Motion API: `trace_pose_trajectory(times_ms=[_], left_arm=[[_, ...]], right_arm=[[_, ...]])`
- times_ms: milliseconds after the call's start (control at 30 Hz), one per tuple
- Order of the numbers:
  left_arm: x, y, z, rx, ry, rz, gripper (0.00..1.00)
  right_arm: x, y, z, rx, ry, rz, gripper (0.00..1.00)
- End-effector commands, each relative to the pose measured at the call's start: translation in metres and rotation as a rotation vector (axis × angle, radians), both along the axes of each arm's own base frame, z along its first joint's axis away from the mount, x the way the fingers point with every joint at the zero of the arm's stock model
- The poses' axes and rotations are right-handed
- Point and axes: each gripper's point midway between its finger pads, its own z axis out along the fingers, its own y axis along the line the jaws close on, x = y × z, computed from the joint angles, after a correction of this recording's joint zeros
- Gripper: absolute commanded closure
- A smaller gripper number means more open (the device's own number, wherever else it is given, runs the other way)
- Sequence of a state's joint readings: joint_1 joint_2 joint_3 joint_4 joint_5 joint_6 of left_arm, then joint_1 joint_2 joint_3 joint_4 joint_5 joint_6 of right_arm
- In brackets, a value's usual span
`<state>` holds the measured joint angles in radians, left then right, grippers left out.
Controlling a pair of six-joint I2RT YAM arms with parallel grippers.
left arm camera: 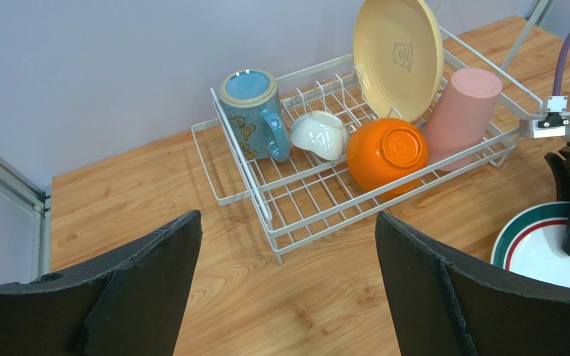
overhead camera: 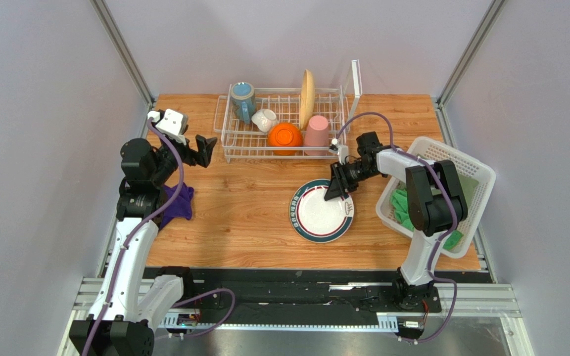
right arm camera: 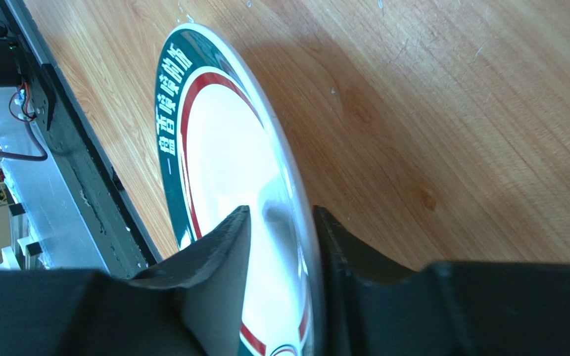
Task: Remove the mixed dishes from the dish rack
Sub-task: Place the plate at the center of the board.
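The white wire dish rack [overhead camera: 266, 156] stands at the back of the table. It holds a blue mug [overhead camera: 243, 100], a small white bowl [overhead camera: 265, 119], an upturned orange bowl [overhead camera: 286, 138], a pink tumbler [overhead camera: 317, 133] and an upright cream-yellow plate [overhead camera: 307, 96]. The dark-rimmed plate [overhead camera: 318, 215] lies on the wood in front of the rack. My right gripper [overhead camera: 338, 189] is opening on its far rim, one finger above and one below [right arm camera: 280, 215]. My left gripper [overhead camera: 205, 150] is open and empty, just left of the rack's near-left corner [left arm camera: 318, 215].
A purple cloth [overhead camera: 179, 202] lies by the left arm. A white lattice basket [overhead camera: 455, 159] with green cloths [overhead camera: 401, 208] sits at the right edge. The rack's tall upright panel [overhead camera: 355, 78] stands at its right end. Grey walls enclose the table.
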<state>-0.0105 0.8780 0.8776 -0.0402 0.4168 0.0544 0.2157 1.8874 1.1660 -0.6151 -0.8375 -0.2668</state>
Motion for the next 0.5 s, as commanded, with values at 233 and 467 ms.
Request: trace_pose_trajectory(times_ms=[233, 467], left_arm=[[-0.002, 0.0, 0.01, 0.013, -0.05, -0.01, 0.05], [-0.004, -0.001, 0.011, 0.011, -0.054, -0.013, 0.05]], right_arm=[[-0.001, -0.008, 0.003, -0.098, -0.031, -0.006, 0.4], [-0.003, -0.015, 0.004, -0.171, -0.045, -0.025, 0.36]])
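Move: My right fingers are already loosely around the far right part of the plate's rim. The plate's middle lies about 4 cm to the left and 5 cm back, roughly 2 cm lower. In the rack, the pink cup stands some 15 cm ahead and 5 cm left, the orange bowl about 14 cm ahead and 14 cm left, both a little higher. From my left hand, the plate is about 30 cm right, 8 cm back and 30 cm below. I keep spreading my right fingers, from partly open to well open, around the plate's rim, one finger over its face and the other at the outer edge. Meanwhile I ease the hand about 1 cm down and 1 cm left, in over the plate, tipping the fingertips some 5 to 10 degrees steeper towards the board. ##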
